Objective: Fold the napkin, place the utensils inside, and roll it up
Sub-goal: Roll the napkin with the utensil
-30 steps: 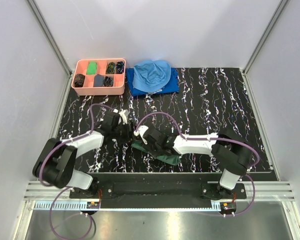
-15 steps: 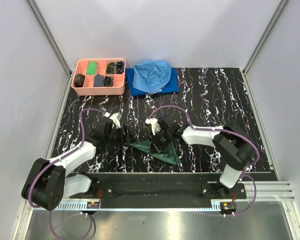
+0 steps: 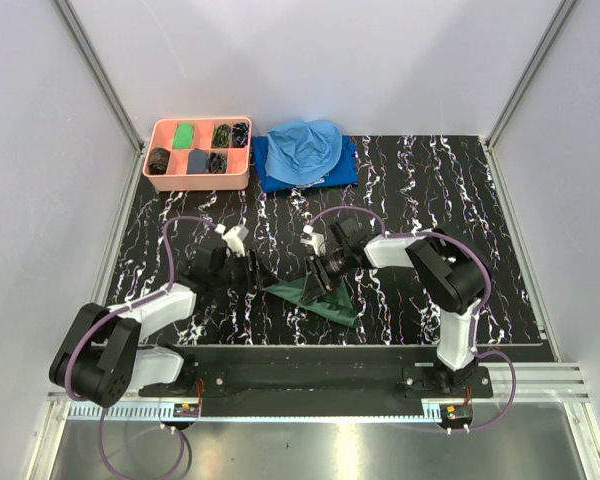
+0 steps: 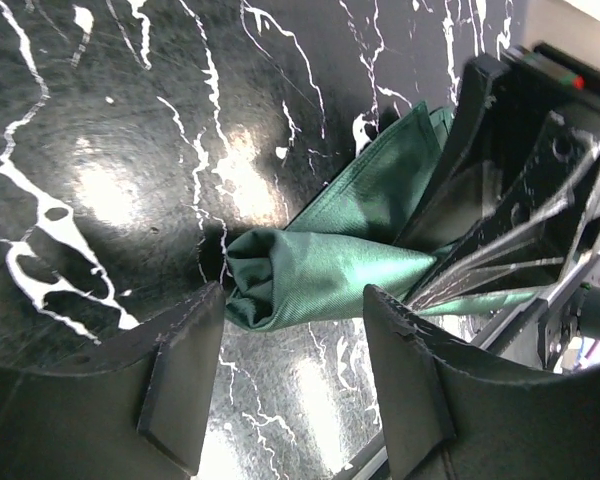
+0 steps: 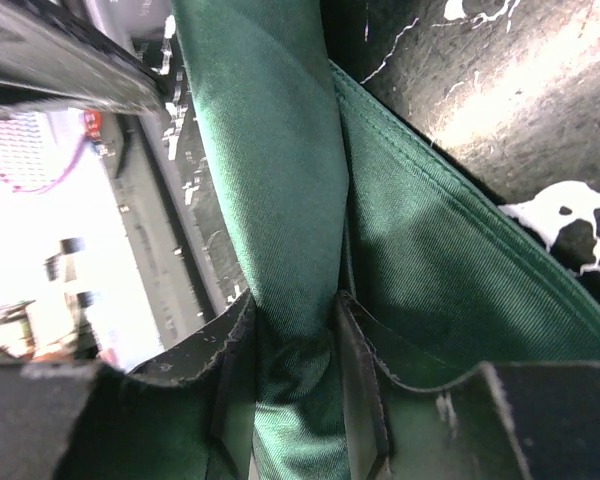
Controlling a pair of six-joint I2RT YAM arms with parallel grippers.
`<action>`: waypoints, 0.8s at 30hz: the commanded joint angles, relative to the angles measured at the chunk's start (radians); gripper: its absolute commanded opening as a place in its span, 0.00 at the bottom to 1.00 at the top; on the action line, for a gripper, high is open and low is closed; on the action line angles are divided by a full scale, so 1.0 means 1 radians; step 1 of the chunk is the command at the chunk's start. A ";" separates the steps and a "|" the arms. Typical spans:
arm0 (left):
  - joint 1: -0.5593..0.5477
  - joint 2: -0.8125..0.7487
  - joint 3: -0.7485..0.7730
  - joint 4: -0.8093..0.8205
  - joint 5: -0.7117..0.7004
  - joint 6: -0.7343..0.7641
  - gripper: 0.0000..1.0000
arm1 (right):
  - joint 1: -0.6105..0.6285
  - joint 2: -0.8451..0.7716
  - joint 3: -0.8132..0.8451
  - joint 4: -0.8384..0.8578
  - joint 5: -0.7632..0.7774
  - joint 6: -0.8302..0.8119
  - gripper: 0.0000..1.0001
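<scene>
The napkin (image 3: pixel 325 300) is a dark green cloth, partly rolled, lying on the black marbled table near the front middle. My right gripper (image 3: pixel 318 282) is shut on the roll; in the right wrist view its fingers (image 5: pixel 355 350) pinch the rolled green cloth (image 5: pixel 280 200) from both sides. My left gripper (image 3: pixel 254 272) stands open at the roll's left end. In the left wrist view the roll's end (image 4: pixel 310 285) lies right at the tips of the two fingers (image 4: pixel 185 370), which do not clamp it. The utensils are hidden.
A pink divided tray (image 3: pixel 198 186) with small dark and green items stands at the back left. A light blue cloth (image 3: pixel 305 148) lies on a royal-blue cloth (image 3: pixel 346 170) at the back middle. White walls enclose the table on three sides.
Both grippers were together over the napkin a second ago. The left arm drew back to the left, then edged toward the roll's end with its jaws narrower. The right gripper swung round onto the roll.
</scene>
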 commanded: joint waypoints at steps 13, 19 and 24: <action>-0.015 0.155 0.056 0.088 0.045 0.029 0.13 | -0.056 0.122 0.142 -0.165 -0.094 -0.053 0.51; -0.015 0.218 0.140 -0.074 0.054 0.021 0.00 | -0.057 -0.030 0.205 -0.306 0.123 -0.090 0.68; -0.015 0.269 0.217 -0.211 0.063 0.029 0.00 | -0.019 -0.212 0.179 -0.326 0.375 -0.119 0.75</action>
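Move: The rolled napkin's left end lies about 2 cm right of my left hand and 3 cm below it, with almost no forward offset. My right hand is still closed around the roll near its middle. From that hand, the roll's right end lies about 10 cm right and 6 cm back, and the loose napkin flap about 5 cm right and 1 cm farther out, both low on the table. My left hand sinks about 2 cm and eases 1.5 cm right onto the roll's left end, closing its open fingers until they pinch the cloth. My right hand first stays on the roll, finishing a twist of some 10 degrees; then it opens, lets the napkin go and pulls away forward and up, about 4.5 cm in all, untwisting as it leaves. ##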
